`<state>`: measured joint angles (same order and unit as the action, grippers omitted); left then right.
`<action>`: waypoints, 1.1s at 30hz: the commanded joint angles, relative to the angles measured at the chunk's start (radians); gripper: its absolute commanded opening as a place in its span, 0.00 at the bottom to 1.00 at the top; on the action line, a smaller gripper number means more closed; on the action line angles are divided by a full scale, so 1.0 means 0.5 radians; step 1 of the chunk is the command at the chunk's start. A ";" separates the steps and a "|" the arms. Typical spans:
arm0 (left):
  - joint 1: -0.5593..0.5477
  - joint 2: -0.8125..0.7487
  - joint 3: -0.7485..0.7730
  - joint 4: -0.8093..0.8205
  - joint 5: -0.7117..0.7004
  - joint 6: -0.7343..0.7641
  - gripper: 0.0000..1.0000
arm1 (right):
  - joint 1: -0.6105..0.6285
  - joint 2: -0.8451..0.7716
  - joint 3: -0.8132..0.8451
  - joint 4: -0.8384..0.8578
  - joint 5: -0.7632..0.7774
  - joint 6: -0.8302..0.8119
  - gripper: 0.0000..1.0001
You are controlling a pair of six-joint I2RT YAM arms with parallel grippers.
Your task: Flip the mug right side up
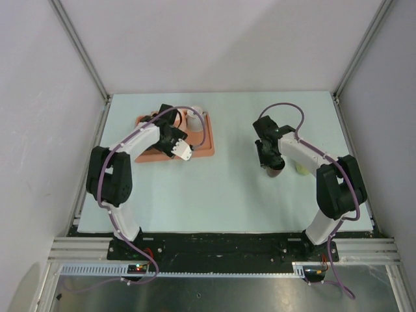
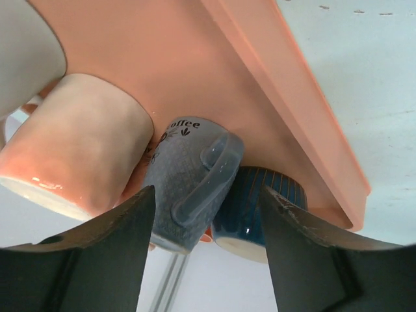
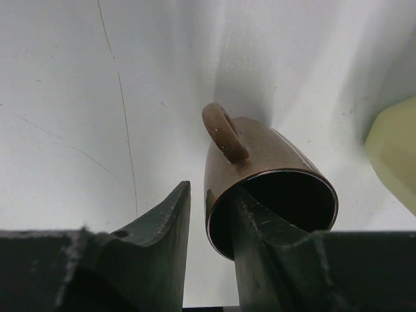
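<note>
A glossy brown mug (image 3: 273, 156) stands on the table with its mouth up and its handle pointing away from my wrist; from above it shows at the brown mug (image 1: 275, 170). My right gripper (image 3: 214, 192) is open over its rim, one finger inside the mouth and the other outside, clear of the wall. My left gripper (image 2: 207, 192) is open at the orange tray (image 2: 299, 97), its fingers on either side of a grey-blue "coffee" mug (image 2: 185, 169) and a dark blue mug (image 2: 260, 201), both bottom up.
A peach mug (image 2: 78, 143) and a white one (image 2: 26, 52) also sit on the tray (image 1: 201, 148), the peach one close against the grey-blue mug and the white one beyond the peach one. A pale yellow-green object (image 3: 393, 149) lies just right of the brown mug. Frame posts and walls border the table.
</note>
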<state>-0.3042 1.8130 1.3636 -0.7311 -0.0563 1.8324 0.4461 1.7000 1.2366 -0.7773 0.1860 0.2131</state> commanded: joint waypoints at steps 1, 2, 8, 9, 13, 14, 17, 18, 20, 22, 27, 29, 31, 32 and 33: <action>0.015 0.058 0.040 0.002 -0.106 0.147 0.66 | 0.005 -0.112 0.009 0.002 -0.013 0.036 0.37; 0.019 0.066 0.045 0.000 -0.124 0.159 0.65 | 0.006 -0.133 0.009 -0.004 -0.014 0.037 0.39; 0.033 0.112 0.048 0.003 -0.189 0.270 0.51 | 0.007 -0.243 0.009 -0.045 -0.084 0.026 0.46; 0.032 0.117 0.055 0.004 -0.190 0.274 0.47 | 0.007 -0.261 0.009 -0.047 -0.113 0.013 0.47; 0.014 0.101 0.062 0.006 -0.145 0.274 0.22 | 0.007 -0.331 0.009 -0.061 -0.192 -0.003 0.50; 0.009 0.083 0.062 0.004 -0.121 0.270 0.14 | 0.005 -0.345 0.009 -0.063 -0.205 -0.004 0.51; -0.012 0.027 0.080 0.005 -0.003 0.217 0.02 | 0.001 -0.397 0.014 -0.063 -0.237 -0.013 0.54; -0.026 0.004 0.089 0.005 0.027 0.192 0.01 | -0.001 -0.418 0.022 -0.067 -0.249 -0.014 0.57; -0.054 -0.035 0.135 0.001 0.117 0.080 0.00 | -0.006 -0.455 0.046 -0.092 -0.278 -0.017 0.62; -0.078 -0.075 0.221 0.001 0.262 -0.198 0.00 | -0.022 -0.502 0.077 -0.116 -0.316 -0.017 0.68; -0.112 -0.165 0.543 -0.019 0.757 -1.119 0.00 | -0.083 -0.700 0.109 -0.041 -0.466 -0.020 0.94; -0.119 -0.207 0.657 -0.028 0.955 -1.518 0.00 | -0.089 -0.788 0.110 0.053 -0.573 -0.017 0.98; -0.121 -0.224 0.790 -0.036 1.157 -1.930 0.00 | -0.091 -0.870 0.110 0.202 -0.757 -0.005 0.99; -0.121 -0.227 0.878 -0.039 1.288 -2.158 0.00 | -0.090 -0.905 0.110 0.300 -0.859 0.015 0.99; -0.122 -0.227 0.942 -0.040 1.398 -2.328 0.00 | -0.089 -0.928 0.110 0.393 -1.007 0.035 0.99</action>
<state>-0.3614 1.7920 1.6867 -0.7895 0.3504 1.1522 0.3992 1.3094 1.2423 -0.7647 -0.0898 0.2092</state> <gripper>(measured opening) 0.050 0.990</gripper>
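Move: The grey mug's handle faces up between my left fingers; the mug's middle is some 5 cm below that hand and 1 cm ahead. The dark blue mug is level with the left hand, 7 cm to its left; the peach mug lies 7 cm ahead and 8 cm right. My right hand has the brown mug's middle 4 cm right, 1 cm back, 4 cm below, with the yellow mug about 12 cm right of it; the grey mug is some 42 cm left and 12 cm ahead. My left hand eases about 1.5 cm down over the grey mug, shuts its fingers on the handle, then sweeps some 11 cm right and 12 cm up out of the tray, rolling about 40 degrees so its left side drops. Meanwhile my right fingers spread from the standing brown mug's rim, and that hand lifts clear some 13 cm, slightly left, opening fully. ##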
